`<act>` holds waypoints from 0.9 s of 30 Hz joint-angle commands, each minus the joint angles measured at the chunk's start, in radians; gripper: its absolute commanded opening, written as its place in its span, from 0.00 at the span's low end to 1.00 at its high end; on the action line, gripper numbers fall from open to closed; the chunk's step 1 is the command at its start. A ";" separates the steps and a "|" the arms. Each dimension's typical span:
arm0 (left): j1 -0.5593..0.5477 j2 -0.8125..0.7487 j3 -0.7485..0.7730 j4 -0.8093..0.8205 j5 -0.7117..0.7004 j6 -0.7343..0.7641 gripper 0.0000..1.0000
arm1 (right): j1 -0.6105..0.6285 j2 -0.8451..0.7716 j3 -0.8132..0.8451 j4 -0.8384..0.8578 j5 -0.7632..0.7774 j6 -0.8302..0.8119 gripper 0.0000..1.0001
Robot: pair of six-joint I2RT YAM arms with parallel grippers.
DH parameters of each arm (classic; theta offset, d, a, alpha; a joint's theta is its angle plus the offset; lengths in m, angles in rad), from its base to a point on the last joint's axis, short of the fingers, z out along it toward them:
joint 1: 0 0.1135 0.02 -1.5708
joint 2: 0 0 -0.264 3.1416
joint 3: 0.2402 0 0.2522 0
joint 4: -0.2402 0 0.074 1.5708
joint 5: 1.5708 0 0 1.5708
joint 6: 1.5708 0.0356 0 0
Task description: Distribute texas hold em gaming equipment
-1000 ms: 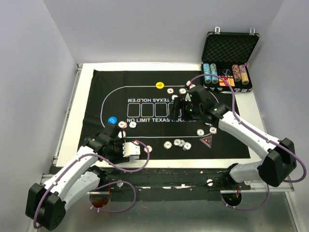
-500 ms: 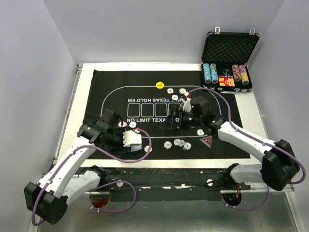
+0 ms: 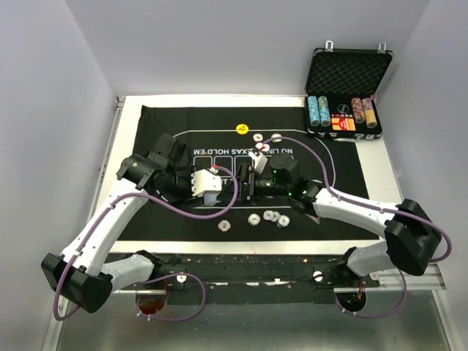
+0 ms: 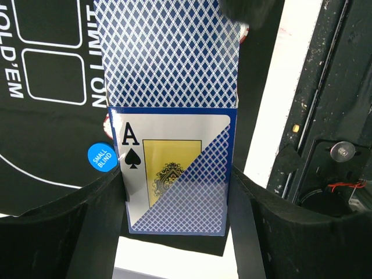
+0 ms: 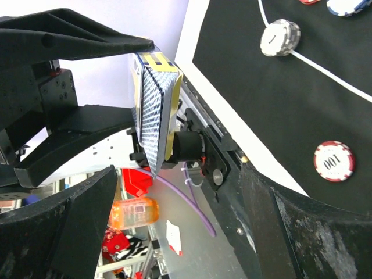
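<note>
My left gripper (image 4: 176,174) is shut on a deck of blue-backed playing cards (image 4: 174,145) in an ace-of-spades box, several cards sliding out of its top. In the top view it (image 3: 221,189) hangs over the middle of the black mat (image 3: 168,124). My right gripper (image 3: 246,184) faces it, open. In the right wrist view the deck (image 5: 154,110) sits just ahead of those open jaws (image 5: 180,171), apart from them. Striped poker chips lie on the mat: some near the front (image 3: 269,215), three near the back (image 3: 257,136). A yellow button (image 3: 240,129) and a blue small-blind button (image 4: 100,156) also lie there.
An open black case (image 3: 344,77) with chip stacks (image 3: 318,110) stands at the back right, off the mat. A white chip (image 5: 280,38) and a red 100 chip (image 5: 333,161) lie below my right wrist. The table's front edge and frame rail (image 3: 292,259) run close by.
My left arm has lifted the deck and carried it right, over the mat's middle. My right arm has swung left and down, its jaws opening wider, until it faces the deck.
</note>
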 commanded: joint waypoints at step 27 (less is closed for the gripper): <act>-0.059 0.016 0.092 -0.027 0.023 -0.062 0.43 | 0.089 0.221 0.034 0.464 -0.022 0.290 0.62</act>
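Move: The right hand is open, pointing left at the card pack, whose middle lies about 8 cm to its left, 1 cm farther out and 1 cm above. On the table some 17 cm below, the red-edged chip is roughly 6 cm left and 3 cm back, the nearest white chip 3 cm right and 2 cm back. The left hand already holds the pack by its far end, the middle about 4 cm to the right at its own height and depth. The right hand reaches about 5 cm left to the card pack, bobbing up some 2 cm and back down on the way while its wrist turns about 10 degrees so the fingertips tip upward, bringing one finger over the pack and the other beneath. From about halfway its fingers begin to close, ending roughly two thirds open around the pack's free end with a grip not yet plain, while the left hand keeps its pinch and drifts a centimetre or so right and up to meet it. ##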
